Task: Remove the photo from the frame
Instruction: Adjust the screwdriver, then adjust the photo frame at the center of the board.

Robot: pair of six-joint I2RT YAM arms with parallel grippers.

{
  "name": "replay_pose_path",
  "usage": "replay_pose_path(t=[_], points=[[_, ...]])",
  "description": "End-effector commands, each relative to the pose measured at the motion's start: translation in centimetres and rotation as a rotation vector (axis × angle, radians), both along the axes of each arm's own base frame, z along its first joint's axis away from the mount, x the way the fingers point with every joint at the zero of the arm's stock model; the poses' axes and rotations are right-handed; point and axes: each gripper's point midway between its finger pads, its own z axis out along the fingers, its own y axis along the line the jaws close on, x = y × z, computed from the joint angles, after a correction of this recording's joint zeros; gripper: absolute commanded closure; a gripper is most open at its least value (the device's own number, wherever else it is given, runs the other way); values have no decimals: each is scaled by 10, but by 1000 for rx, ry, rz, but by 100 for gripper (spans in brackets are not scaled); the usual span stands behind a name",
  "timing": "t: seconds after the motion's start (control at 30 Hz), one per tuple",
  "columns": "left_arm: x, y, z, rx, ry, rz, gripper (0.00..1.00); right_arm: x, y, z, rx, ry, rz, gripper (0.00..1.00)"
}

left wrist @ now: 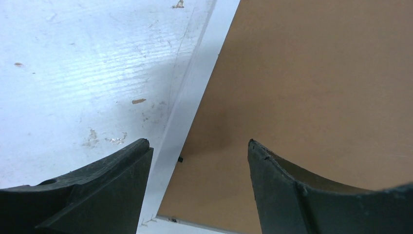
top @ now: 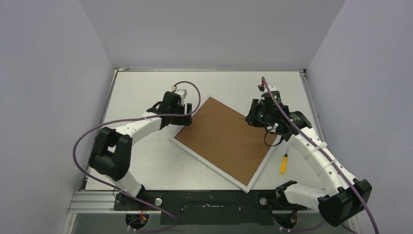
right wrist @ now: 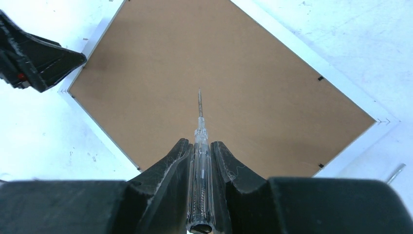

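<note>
The frame (top: pixel 207 165) lies face down and skewed on the table, its brown backing board (top: pixel 226 139) up inside the white border (left wrist: pixel 195 92). The photo is hidden under the board. My left gripper (left wrist: pixel 197 142) hovers open over the frame's left corner, one finger above the table, the other above the board (left wrist: pixel 311 83). A small black tab (left wrist: pixel 180 159) sits at the border between them. My right gripper (right wrist: pixel 199 142) is shut on a clear-handled screwdriver (right wrist: pixel 199 195), held above the board (right wrist: pixel 219 63) with its thin tip (right wrist: pixel 198 95) pointing at it.
A yellow-handled screwdriver (top: pixel 283 164) lies on the table just right of the frame, beside the right arm. More black tabs (right wrist: pixel 320 78) dot the board's edge. White walls enclose the table on three sides.
</note>
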Motion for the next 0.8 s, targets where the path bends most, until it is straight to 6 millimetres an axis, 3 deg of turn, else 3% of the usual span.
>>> replay_pose_path(t=[0.0,0.13,0.37,0.77], points=[[19,-13,1,8,4,-59,30,-2,-17,13,-14,-48,-65,95],[31,-15,-5,51,18,-80,31,-6,-15,13,12,-46,-60,95],[41,-11,-21,117,72,-78,45,-7,-2,10,76,-31,-24,95],[50,-14,-46,145,147,-73,66,-6,1,11,98,-32,-35,95]])
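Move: The frame's far-left rim, about its middle, lies some 5 cm ahead of the left hand, 2 cm to its right and roughly 6 cm below. From the left hand, the frame's left corner is about 5 cm back and 6 cm left, while the middle of the brown backing is some 8 cm back and 18 cm right. For the right hand, the rim's middle is about 12 cm ahead, 23 cm left and 19 cm lower. The left fingers come down astride the frame's far-left rim, one outside it and one over the backing, and narrow from well open to roughly half that gap; whether they touch the rim can't be seen. The hand sinks about 5 cm and reaches 4 cm forward, a little right, along the rim, tipping about 10 degrees steeper. The right hand keeps hold of the clear screwdriver, easing back barely over a centimetre. ##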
